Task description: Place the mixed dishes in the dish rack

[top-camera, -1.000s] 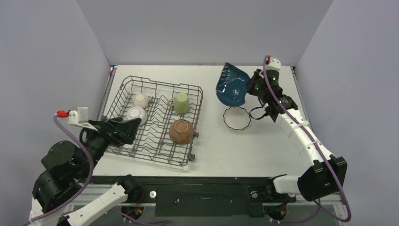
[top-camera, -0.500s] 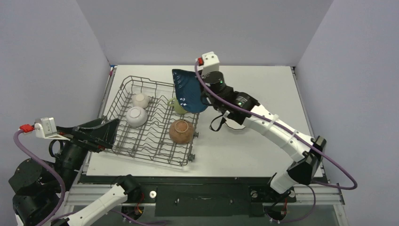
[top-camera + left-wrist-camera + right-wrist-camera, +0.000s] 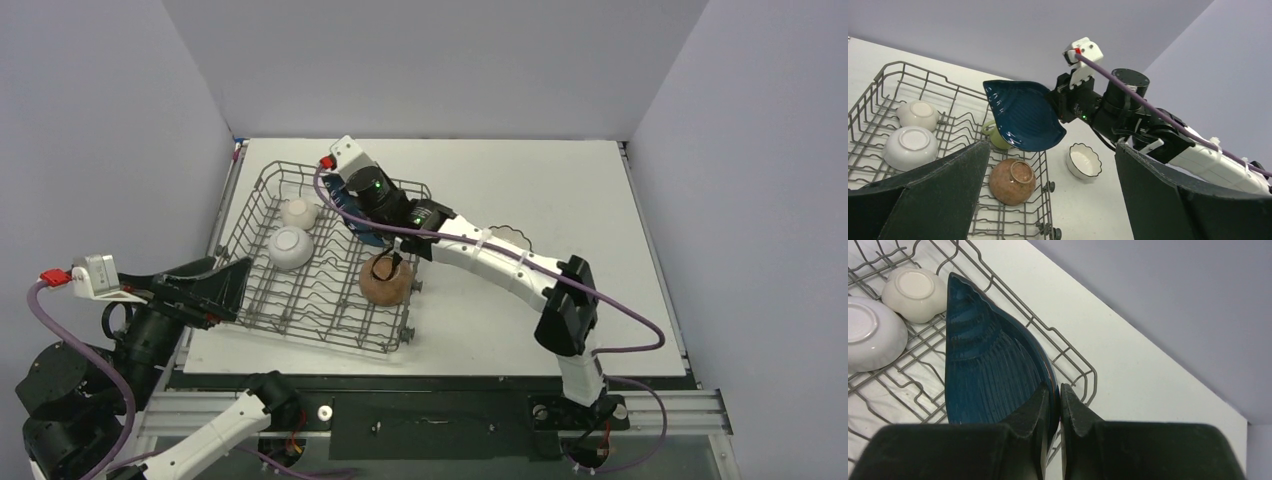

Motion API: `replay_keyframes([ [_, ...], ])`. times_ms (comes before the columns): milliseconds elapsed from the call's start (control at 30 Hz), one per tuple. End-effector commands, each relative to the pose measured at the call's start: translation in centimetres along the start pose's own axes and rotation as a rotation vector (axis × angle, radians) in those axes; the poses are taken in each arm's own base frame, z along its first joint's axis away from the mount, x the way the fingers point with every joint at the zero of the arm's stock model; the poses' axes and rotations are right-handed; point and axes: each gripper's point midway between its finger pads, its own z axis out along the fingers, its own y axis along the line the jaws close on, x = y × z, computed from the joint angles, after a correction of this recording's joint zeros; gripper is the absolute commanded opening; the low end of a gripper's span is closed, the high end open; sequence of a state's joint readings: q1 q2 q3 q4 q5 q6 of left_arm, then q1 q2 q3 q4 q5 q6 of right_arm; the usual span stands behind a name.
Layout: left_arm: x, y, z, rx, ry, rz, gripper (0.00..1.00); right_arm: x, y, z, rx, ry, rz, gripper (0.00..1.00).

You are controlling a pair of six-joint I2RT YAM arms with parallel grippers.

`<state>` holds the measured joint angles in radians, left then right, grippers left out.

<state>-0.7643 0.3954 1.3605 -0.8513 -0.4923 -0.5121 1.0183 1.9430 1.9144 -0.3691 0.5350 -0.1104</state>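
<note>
The grey wire dish rack [image 3: 262,180] stands at the table's left. My right gripper [image 3: 1055,390] is shut on the rim of the dark blue dish [image 3: 983,375], which hangs tilted over the rack's far right part [image 3: 1023,117]. Upside down in the rack lie a small cream dish [image 3: 298,211], a plain white bowl [image 3: 290,246] and the brown bowl [image 3: 385,280]. The light green mug [image 3: 998,137] peeks out under the blue dish. On the table right of the rack sits the white scalloped bowl [image 3: 1084,161]. My left gripper [image 3: 215,285] is open and empty at the rack's near left corner.
The right arm [image 3: 500,265] stretches across the table from the near right, passing over the scalloped bowl. Grey walls close in the table at the back and both sides. The rack's small wheels [image 3: 1050,186] stick out on its right side.
My right arm has swung left with the blue dish, from above the scalloped bowl to over the rack. The left gripper has drawn back off the rack towards the near left.
</note>
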Motion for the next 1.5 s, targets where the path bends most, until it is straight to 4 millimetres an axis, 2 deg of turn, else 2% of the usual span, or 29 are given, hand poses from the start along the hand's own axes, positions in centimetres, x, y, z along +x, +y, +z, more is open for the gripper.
replay_keyframes([
  [0, -0.4, 0.0, -0.6, 0.01, -0.007, -0.002, 0.96, -8.2, -2.2, -0.9, 0.095, -0.228, 0.022, 0.0],
  [67, -0.3, 0.1, -0.6, 0.01, -0.005, 0.0, 0.96, -7.9, -0.8, 0.5, 0.09, -0.223, -0.023, 0.0],
  [267, -0.3, 0.3, -0.8, 0.004, -0.002, 0.008, 0.96, -8.3, 2.4, 2.5, 0.063, -0.249, -0.13, 0.0],
  [400, -0.6, 0.6, -1.0, -0.002, -0.014, 0.008, 0.96, -7.8, 5.1, 3.2, 0.059, -0.272, -0.238, 0.0],
  [500, -0.5, 0.6, -1.2, 0.002, -0.014, 0.006, 0.96, -8.2, 6.1, 3.4, 0.07, -0.291, -0.282, 0.0],
  [600, -0.3, 0.7, -1.2, 0.004, -0.005, 0.005, 0.96, -7.4, 7.5, 4.0, 0.06, -0.282, -0.338, 0.0],
  [633, -3.8, -1.4, -1.0, 0.076, -0.135, -0.077, 0.96, -7.5, 7.7, 4.1, 0.065, -0.295, -0.351, 0.0],
  [667, -1.2, 0.2, -1.1, 0.021, -0.038, -0.016, 0.96, -7.5, 8.1, 4.1, 0.059, -0.308, -0.359, 0.0],
  [733, -0.5, 0.7, -1.3, 0.007, -0.01, 0.001, 0.96, -7.1, 8.8, 4.5, 0.046, -0.313, -0.388, 0.0],
  [1133, -0.6, 1.0, -1.5, 0.004, -0.005, 0.008, 0.96, -3.9, 12.1, 6.9, -0.023, -0.324, -0.558, 0.0],
  [1467, -0.3, 1.2, -1.4, 0.002, 0.001, -0.001, 0.96, -1.7, 13.9, 7.5, -0.105, -0.325, -0.548, 0.0],
])
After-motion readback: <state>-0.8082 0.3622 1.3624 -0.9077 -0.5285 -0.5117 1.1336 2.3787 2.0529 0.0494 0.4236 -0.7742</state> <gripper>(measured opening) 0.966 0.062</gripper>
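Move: The right hand, already gripping the blue plate, is bound for the rack gap between the white bowl and the green mug, about 11 cm to its left, 3 cm ahead and 21 below. The white bowl is some 18 cm left and 3 ahead, the small bowl 18 left and 12 ahead; the mug is about 9 ahead and 1 right, the brown bowl 6 back and 2 right. From the left hand the gap is roughly 27 cm ahead, 8 right and 37 below. Keeping its pinch on the blue plate's edge, the right hand sweeps about 14 cm left over the rack while sinking some 10 cm, carrying the plate past the mug and down beside the white and small bowls. On the way it turns about 40 degrees in all, its left side dropping, the fingers swinging counter-clockwise to the left and tipping up a little; the sideways travel fades towards the end and the last bit is mostly downward, fingers staying shut. ##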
